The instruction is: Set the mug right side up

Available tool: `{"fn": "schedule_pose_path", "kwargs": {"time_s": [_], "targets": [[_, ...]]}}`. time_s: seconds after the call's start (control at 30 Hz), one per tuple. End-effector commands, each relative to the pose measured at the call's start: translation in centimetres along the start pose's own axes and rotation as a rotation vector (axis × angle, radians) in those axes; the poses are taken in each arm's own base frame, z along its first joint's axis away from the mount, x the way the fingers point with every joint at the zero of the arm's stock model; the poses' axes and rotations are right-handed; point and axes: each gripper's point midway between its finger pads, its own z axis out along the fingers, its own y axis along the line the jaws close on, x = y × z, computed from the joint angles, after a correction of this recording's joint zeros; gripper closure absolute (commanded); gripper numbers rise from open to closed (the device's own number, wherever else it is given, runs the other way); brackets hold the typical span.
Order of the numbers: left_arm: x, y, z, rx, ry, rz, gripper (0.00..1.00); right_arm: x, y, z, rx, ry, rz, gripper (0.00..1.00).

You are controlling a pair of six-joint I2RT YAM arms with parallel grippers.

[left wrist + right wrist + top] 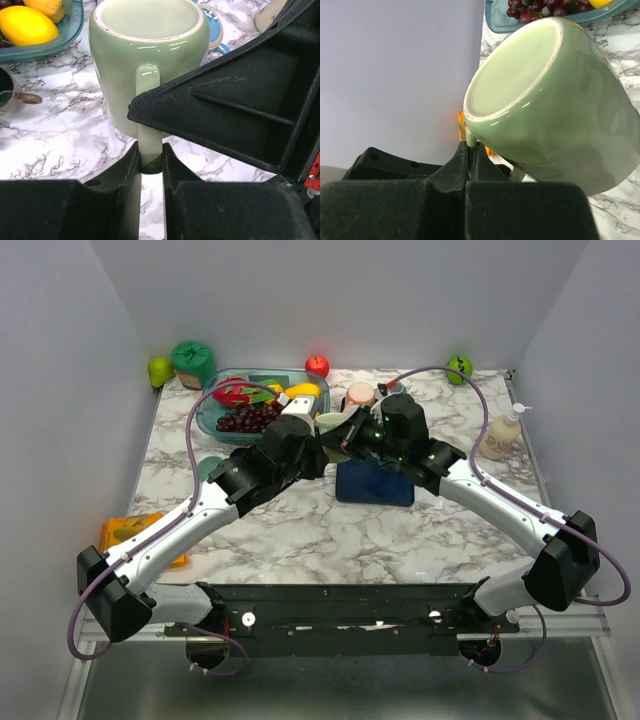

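A pale green mug [150, 55] hangs between both arms at the middle of the table [300, 530], its base turned up toward the cameras and its body tilted. Its handle points at my left gripper [150, 162], whose jaws press on the handle's lower end from both sides. My right gripper [471, 150] is shut on the upper part of the same handle, just under the mug's base [515, 65]. In the top view the mug [332, 423] shows only partly, between the left gripper [318, 445] and the right gripper [352, 435]. The mug's mouth is hidden.
A teal tray [212, 418] of fruit stands at the back left, with a pink cup [360, 395] beside it. A dark blue mat [375, 485] lies under the grippers. A soap bottle [503, 432] is at the right edge, an orange packet [125, 532] at the left, and a small brown cup [7, 95] nearby.
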Motion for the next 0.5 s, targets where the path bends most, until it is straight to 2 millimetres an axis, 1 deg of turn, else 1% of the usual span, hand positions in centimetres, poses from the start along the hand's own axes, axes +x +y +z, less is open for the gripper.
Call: {"fn": "schedule_pose_path", "kwargs": {"time_s": [0.0,0.03,0.07,0.1,0.13,0.17,0.23,0.27,0.3,0.33,0.37,0.4,0.43,0.47], "targets": [[-1.4,1.9,-0.1,-0.108,-0.013,0.030,1.00,0.3,1.7,-1.8,-0.034,0.014,-0.057,0.99],[-1.8,1.6,-0.4,-0.096,-0.013,0.030,1.00,0.4,1.3,-1.7,-0.015,0.020,-0.061,0.99],[-1.6,1.6,-0.4,-0.093,0.008,0.035,1.00,0.5,0.7,-1.4,0.011,0.029,-0.065,0.99],[-1.3,1.0,-0.6,-0.059,0.031,0.031,1.00,0.8,-0.1,-1.4,0.051,0.046,-0.072,0.99],[-1.5,0.7,-0.8,-0.045,0.035,0.024,1.00,0.9,-0.6,-1.3,0.072,0.053,-0.076,0.97],[-1.2,0.9,-0.9,-0.046,0.058,0.021,1.00,1.0,-1.0,-1.2,0.089,0.058,-0.082,0.91],[-0.7,0.6,-1.1,-0.025,0.086,0.003,1.00,1.2,-2.1,-1.2,0.123,0.059,-0.087,0.87],[-0.4,0.5,-1.3,-0.015,0.101,0.000,1.00,1.3,-2.4,-1.2,0.133,0.058,-0.088,0.83],[-0.4,0.7,-1.4,-0.010,0.106,-0.008,1.00,1.3,-2.6,-1.4,0.140,0.052,-0.088,0.81],[0.2,0.6,-1.4,0.002,0.126,-0.014,1.00,1.4,-3.1,-1.4,0.151,0.053,-0.089,0.78],[0.2,0.6,-1.6,0.010,0.129,-0.027,1.00,1.4,-3.3,-1.4,0.156,0.052,-0.087,0.72],[0.2,0.9,-1.6,0.009,0.135,-0.041,1.00,1.4,-3.4,-1.5,0.161,0.047,-0.087,0.68],[0.6,0.8,-1.6,0.027,0.154,-0.055,1.00,1.5,-3.7,-1.6,0.173,0.048,-0.085,0.64],[0.7,0.9,-1.6,0.032,0.160,-0.074,1.00,1.6,-4.0,-1.6,0.182,0.048,-0.082,0.57]]}}
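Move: Both hands hold the upturned green mug by its handle; its body lies about 5 cm ahead of the left hand and 3 cm to its right, level with it. From the right hand the body is some 5 cm ahead and 3 cm right. On the table, about 15 cm below the left hand, the blue tray centres 13 cm right of it, level, and the brown mug stands 9 cm left, 1 cm back. The right fingers open, freeing the handle; the left keeps its pinch, both hands sinking about 2 cm and back. ##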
